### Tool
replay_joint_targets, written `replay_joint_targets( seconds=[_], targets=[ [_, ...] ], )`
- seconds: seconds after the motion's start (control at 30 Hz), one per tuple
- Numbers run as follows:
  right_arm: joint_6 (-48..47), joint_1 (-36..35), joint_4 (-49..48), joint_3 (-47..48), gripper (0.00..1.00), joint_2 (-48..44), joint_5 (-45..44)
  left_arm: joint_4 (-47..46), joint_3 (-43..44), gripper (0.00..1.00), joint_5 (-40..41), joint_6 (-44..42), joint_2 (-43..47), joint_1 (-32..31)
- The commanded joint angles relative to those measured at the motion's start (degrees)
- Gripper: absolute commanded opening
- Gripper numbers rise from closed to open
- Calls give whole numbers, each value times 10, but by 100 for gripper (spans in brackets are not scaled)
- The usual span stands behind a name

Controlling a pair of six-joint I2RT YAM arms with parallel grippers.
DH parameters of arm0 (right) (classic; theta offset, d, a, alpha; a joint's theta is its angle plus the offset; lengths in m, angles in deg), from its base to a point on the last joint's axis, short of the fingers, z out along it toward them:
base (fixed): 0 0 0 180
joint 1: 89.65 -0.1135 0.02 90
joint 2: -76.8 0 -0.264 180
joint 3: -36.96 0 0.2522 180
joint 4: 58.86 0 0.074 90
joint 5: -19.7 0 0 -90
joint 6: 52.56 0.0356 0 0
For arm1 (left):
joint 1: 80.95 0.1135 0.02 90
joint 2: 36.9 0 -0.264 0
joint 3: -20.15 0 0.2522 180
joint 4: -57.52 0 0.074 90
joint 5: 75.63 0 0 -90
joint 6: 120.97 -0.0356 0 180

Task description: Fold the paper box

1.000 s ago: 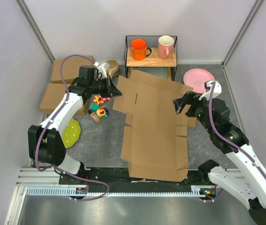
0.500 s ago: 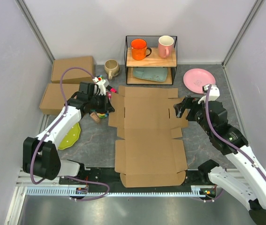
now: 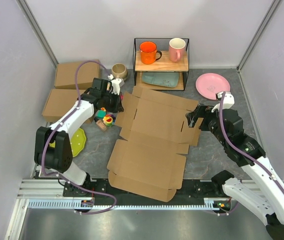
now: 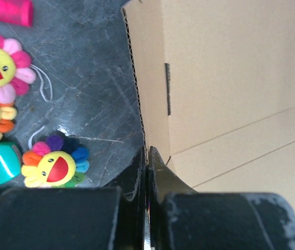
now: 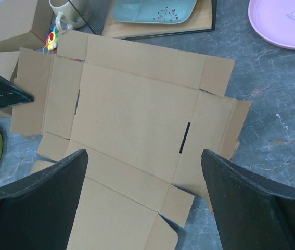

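Note:
The paper box [image 3: 152,137] lies unfolded as a flat brown cardboard sheet in the middle of the table, turned askew with its near end swung left. My left gripper [image 3: 116,101] is shut on the sheet's far-left side flap. In the left wrist view that gripper [image 4: 147,156] pinches the paper box [image 4: 225,78] by its corrugated edge. My right gripper [image 3: 192,118] hovers open over the sheet's right flap and touches nothing. From the right wrist, the right gripper [image 5: 144,177] spreads wide above the paper box [image 5: 137,104], whose two slots show.
Two flat brown boxes [image 3: 76,75] [image 3: 60,103] lie at the far left. Behind the sheet stands a wire shelf [image 3: 161,62] with two mugs and a teal plate. A pink plate [image 3: 213,85], beige mug [image 3: 118,70], green plate [image 3: 77,142] and flower toys [image 3: 106,118] [image 4: 51,166] surround the sheet.
The left gripper has moved lower with the flap still in it. The sheet has turned, and its near end has swung left. The right arm has barely shifted.

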Motion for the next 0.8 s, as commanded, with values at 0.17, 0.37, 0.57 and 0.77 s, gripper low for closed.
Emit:
replay_joint_targets(
  seconds=[0.17,0.37,0.57,0.77],
  targets=[
    [-6,-2,-15,-18,98,19,-8,-112,-131,2,-46,28,68,-31],
    [-7,-1,-37,15,98,68,-17,-228,-237,2,-49,63,141,-32],
    [-46,-2,-110,33,97,125,-13,-355,-310,2,5,80,200,-46],
    [-82,-2,-166,93,98,169,47,-506,-377,2,108,84,241,-69]
  ],
)
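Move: Pinched in the shut left fingers is the outer edge of the paper box's left flap; the rainbow flower toy lies about 6 cm to that hand's left and level with it, 11 cm lower, the pink-tipped marker some 9 cm straight ahead. The box's far right corner is roughly 31 cm right of and 5 cm ahead of the left hand. From the empty right hand, that corner is about 13 cm ahead, 3 cm right and 22 cm down; the pink plate is some 24 cm ahead, 11 cm right. Pulling back about 7 cm and down some 5 cm, the left hand keeps its pinch on the left flap and drags the box towards the robot, then lifts about 3 cm as its fingers tip up. The right hand, wide open, first sinks about 4 cm, then reaches forward and a little left, rising again, to come over the far edge near its right corner. ##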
